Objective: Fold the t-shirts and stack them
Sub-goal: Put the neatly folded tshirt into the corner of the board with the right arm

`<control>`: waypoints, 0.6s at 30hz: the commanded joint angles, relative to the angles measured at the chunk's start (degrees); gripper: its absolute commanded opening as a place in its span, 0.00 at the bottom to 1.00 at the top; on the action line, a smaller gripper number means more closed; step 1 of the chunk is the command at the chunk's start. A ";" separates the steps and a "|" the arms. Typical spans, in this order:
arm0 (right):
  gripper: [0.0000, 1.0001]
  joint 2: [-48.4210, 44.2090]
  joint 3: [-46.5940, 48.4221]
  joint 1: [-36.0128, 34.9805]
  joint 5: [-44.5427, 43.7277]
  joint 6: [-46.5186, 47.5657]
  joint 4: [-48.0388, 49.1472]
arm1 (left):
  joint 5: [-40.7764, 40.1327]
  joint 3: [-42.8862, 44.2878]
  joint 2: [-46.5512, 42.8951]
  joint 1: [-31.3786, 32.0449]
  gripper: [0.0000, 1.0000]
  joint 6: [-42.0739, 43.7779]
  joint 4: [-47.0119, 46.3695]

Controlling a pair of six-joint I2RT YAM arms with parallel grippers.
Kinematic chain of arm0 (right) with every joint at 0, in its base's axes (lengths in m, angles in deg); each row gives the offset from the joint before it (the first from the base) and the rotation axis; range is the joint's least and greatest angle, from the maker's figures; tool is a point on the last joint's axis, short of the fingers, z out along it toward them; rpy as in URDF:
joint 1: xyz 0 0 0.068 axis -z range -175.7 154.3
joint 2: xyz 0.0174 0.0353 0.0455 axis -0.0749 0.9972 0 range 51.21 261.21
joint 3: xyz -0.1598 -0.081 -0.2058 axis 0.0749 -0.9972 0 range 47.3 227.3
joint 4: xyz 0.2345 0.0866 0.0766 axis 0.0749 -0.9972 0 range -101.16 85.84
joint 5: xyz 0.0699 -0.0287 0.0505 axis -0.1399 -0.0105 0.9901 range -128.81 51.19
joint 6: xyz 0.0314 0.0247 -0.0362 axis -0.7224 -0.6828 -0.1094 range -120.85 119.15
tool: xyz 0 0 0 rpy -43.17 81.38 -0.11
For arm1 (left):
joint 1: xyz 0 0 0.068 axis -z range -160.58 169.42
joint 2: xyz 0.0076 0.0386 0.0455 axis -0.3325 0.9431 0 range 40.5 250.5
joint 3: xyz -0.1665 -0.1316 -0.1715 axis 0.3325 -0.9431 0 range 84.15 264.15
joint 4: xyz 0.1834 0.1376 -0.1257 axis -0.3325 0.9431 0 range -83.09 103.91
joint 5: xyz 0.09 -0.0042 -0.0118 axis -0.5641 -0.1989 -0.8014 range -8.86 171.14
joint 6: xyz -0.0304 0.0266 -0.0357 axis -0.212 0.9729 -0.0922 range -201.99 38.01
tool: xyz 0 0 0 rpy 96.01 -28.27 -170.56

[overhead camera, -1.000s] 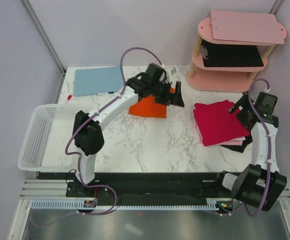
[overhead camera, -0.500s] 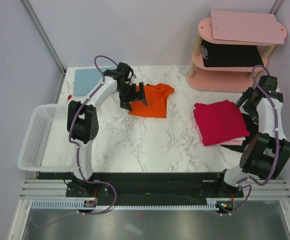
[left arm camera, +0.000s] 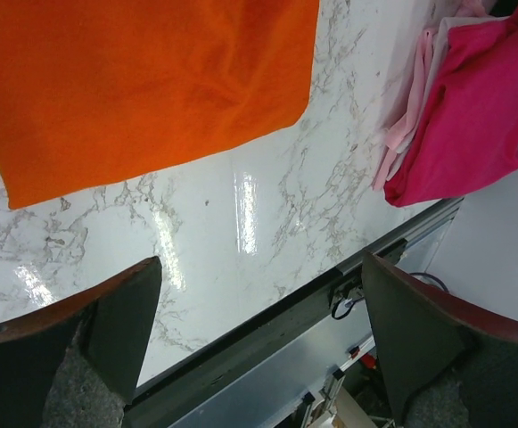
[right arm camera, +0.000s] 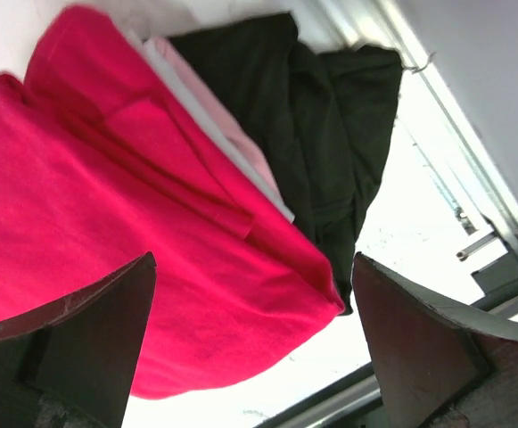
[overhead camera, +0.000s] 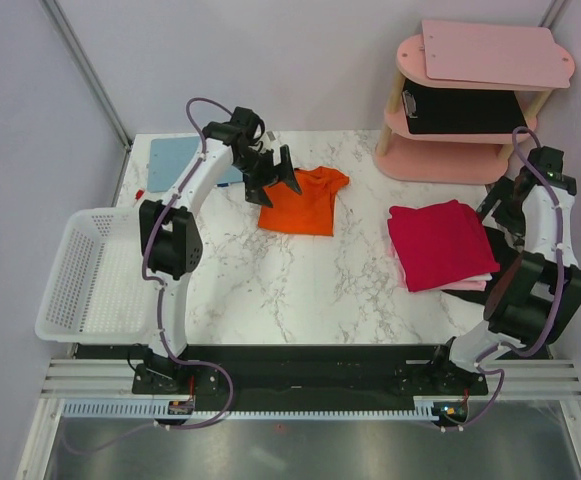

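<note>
The orange t-shirt [overhead camera: 305, 205] lies folded on the marble table [overhead camera: 300, 290], one short sleeve sticking out at its far right. My left gripper [overhead camera: 275, 180] hovers open over its far left corner, holding nothing. In the left wrist view the orange t-shirt [left arm camera: 152, 89] fills the top and the left gripper [left arm camera: 259, 348] is empty. The magenta-pink t-shirt [overhead camera: 438, 243] lies folded at the right, on top of pale pink and black cloth. My right gripper [overhead camera: 503, 208] hangs open above its right edge. In the right wrist view the magenta-pink t-shirt [right arm camera: 107, 250] lies below the empty right gripper [right arm camera: 254, 348].
A white basket [overhead camera: 80, 270] hangs off the table's left edge. A light-blue clipboard [overhead camera: 175, 158] lies at the far left. A pink shelf [overhead camera: 450, 160] with a pale pink board [overhead camera: 495, 52] stands at the far right. Black cloth [right arm camera: 330, 134] sticks out under the pile.
My left gripper has drawn back from over the orange t-shirt to its far left corner, leaving the shirt uncovered. My right arm has swung toward the far right, away from the pile.
</note>
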 commanded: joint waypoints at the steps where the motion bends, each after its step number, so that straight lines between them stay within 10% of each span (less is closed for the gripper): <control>1: 0.98 -0.21 0.77 0.36 6.67 2.65 -2.13 | 2.76 -0.24 0.13 -0.21 0.99 -1.63 1.67; 18: 0.98 3.04 -8.19 0.28 6.76 3.01 0.66 | 4.43 -0.06 1.89 0.14 0.97 -1.63 1.41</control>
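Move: The folded red t-shirt is about 9 cm left of the right hand, roughly level with it front to back, its middle some 12 cm below. The black t-shirt showing beyond its right edge is about 5 cm to the hand's right and just as low. The pink shelf's bottom board stands some 17 cm ahead and 9 cm left. From the left hand, the red t-shirt lies about 39 cm right, 12 cm back and 13 cm below. Bring the open right gripper in over the red t-shirt, first leftward, then down and back as well, some 6 cm in all with the sinking the largest part. Let the wrist turn the fingers about 15 degrees nearer to straight down, and keep them wide open. ##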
